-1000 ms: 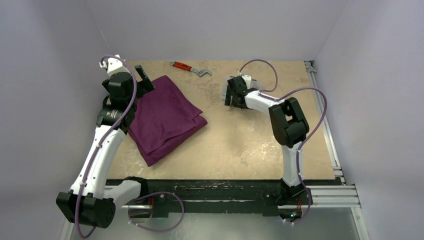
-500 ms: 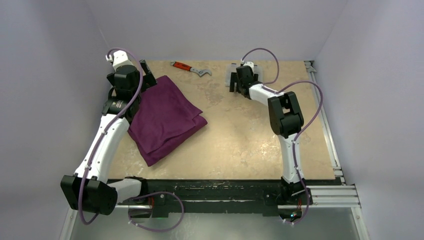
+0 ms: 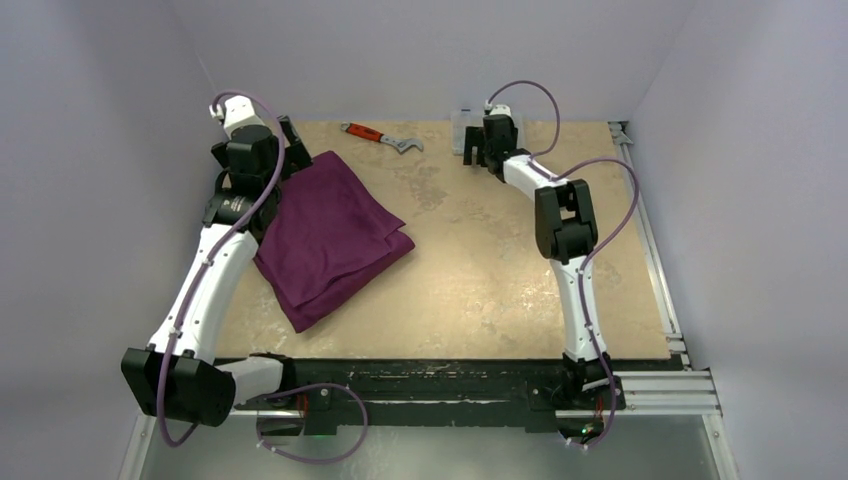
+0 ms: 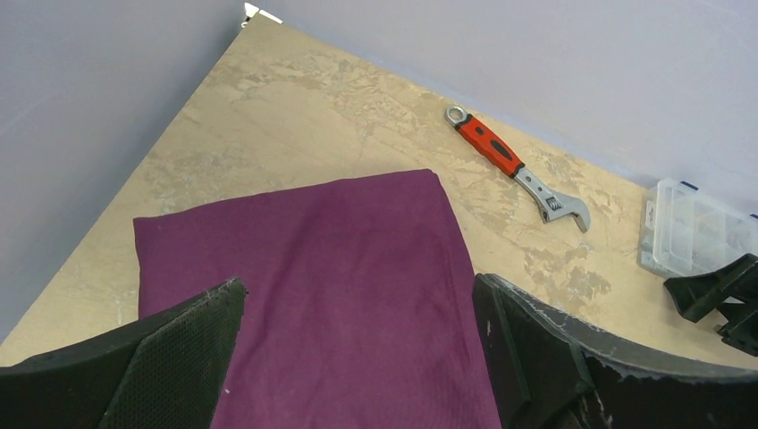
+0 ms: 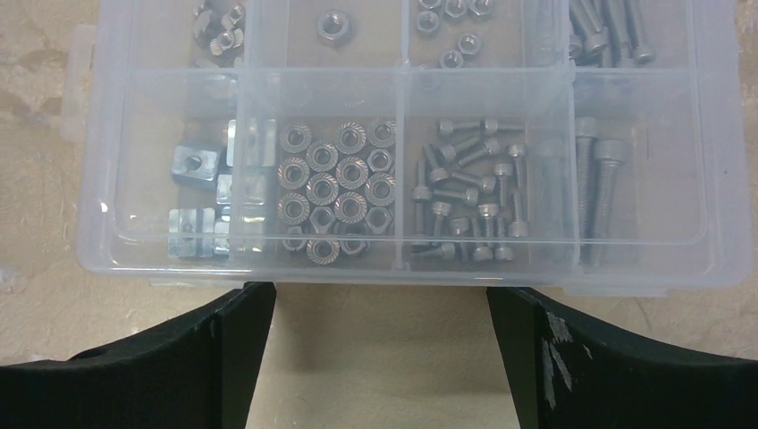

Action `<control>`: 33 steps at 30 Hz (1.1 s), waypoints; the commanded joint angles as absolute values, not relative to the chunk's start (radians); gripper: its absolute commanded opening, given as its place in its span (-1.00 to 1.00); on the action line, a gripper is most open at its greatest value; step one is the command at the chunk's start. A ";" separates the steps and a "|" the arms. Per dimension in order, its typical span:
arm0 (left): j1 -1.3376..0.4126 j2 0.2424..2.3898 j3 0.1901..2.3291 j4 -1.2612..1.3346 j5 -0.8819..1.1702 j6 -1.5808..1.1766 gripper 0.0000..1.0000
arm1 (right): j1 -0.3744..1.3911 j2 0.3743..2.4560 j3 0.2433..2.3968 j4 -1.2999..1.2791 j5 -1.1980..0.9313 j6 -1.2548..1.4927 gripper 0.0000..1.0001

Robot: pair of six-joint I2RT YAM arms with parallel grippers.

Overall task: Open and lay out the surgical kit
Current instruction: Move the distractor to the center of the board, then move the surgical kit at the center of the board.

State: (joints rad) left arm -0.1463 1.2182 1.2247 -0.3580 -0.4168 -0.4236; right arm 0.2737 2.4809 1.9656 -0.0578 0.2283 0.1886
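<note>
The surgical kit is a folded dark-purple cloth bundle lying left of centre on the tan table; it also fills the lower left wrist view. My left gripper hovers over the bundle's far corner, jaws wide open with only cloth showing between them. My right gripper is far away at the back of the table, open, with its fingertips at the near edge of a clear compartment box and bare table between them.
The clear plastic compartment box of nuts and bolts sits at the table's back edge. A red-handled wrench lies at the back between cloth and box. Walls close in the left, back and right.
My right gripper has travelled toward the back wall, and the clear box has moved back with it. My left gripper shifted slightly toward the back right, then held still.
</note>
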 commanded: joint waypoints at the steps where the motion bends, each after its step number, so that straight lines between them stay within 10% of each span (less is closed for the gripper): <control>1: -0.150 1.219 1.274 -0.388 -0.439 -0.407 0.95 | 0.273 2.436 1.975 -0.111 0.130 0.210 0.85; 14: -0.140 1.143 1.227 -0.576 -0.508 -0.526 0.91 | 0.325 1.950 1.561 -0.173 -0.178 0.625 0.91; 33: -0.141 0.842 1.114 -0.766 -0.527 -0.587 0.88 | 0.949 1.825 1.421 -0.458 0.163 1.440 0.88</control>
State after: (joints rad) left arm -0.1444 0.8711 1.1290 -0.7185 -0.5217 -0.5419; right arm 0.9100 1.8481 1.4513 -0.4625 0.0357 1.2392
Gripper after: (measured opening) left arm 0.945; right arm 0.959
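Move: The folded purple cloth's middle lies about 27 cm back and 38 cm to the left of the right hand, almost level with it in height; the cloth's right corner is nearer, some 27 cm back and 18 cm left. Right in front of that hand sits the parts box, its middle about 8 cm ahead and 1 cm right, and the wrench lies 8 cm ahead and 26 cm left. The left hand hovers above the cloth, whose middle is roughly 27 cm below it and 5 cm to its right. The right hand comes free of the parts box's near side with fingers still wide open, backing off and rising to clear it, then sweeps back and left towards the purple cloth, about 36 cm back and 26 cm left in all, sinking again to finish some 9 cm higher than it began, above the cloth's near right edge, its left side rolled up and its fingers tipped steeply down by 35 degrees or so. Meanwhile the left hand, open and empty, draws back about 12 cm and drifts slightly left above the cloth, turning a little counter-clockwise. ##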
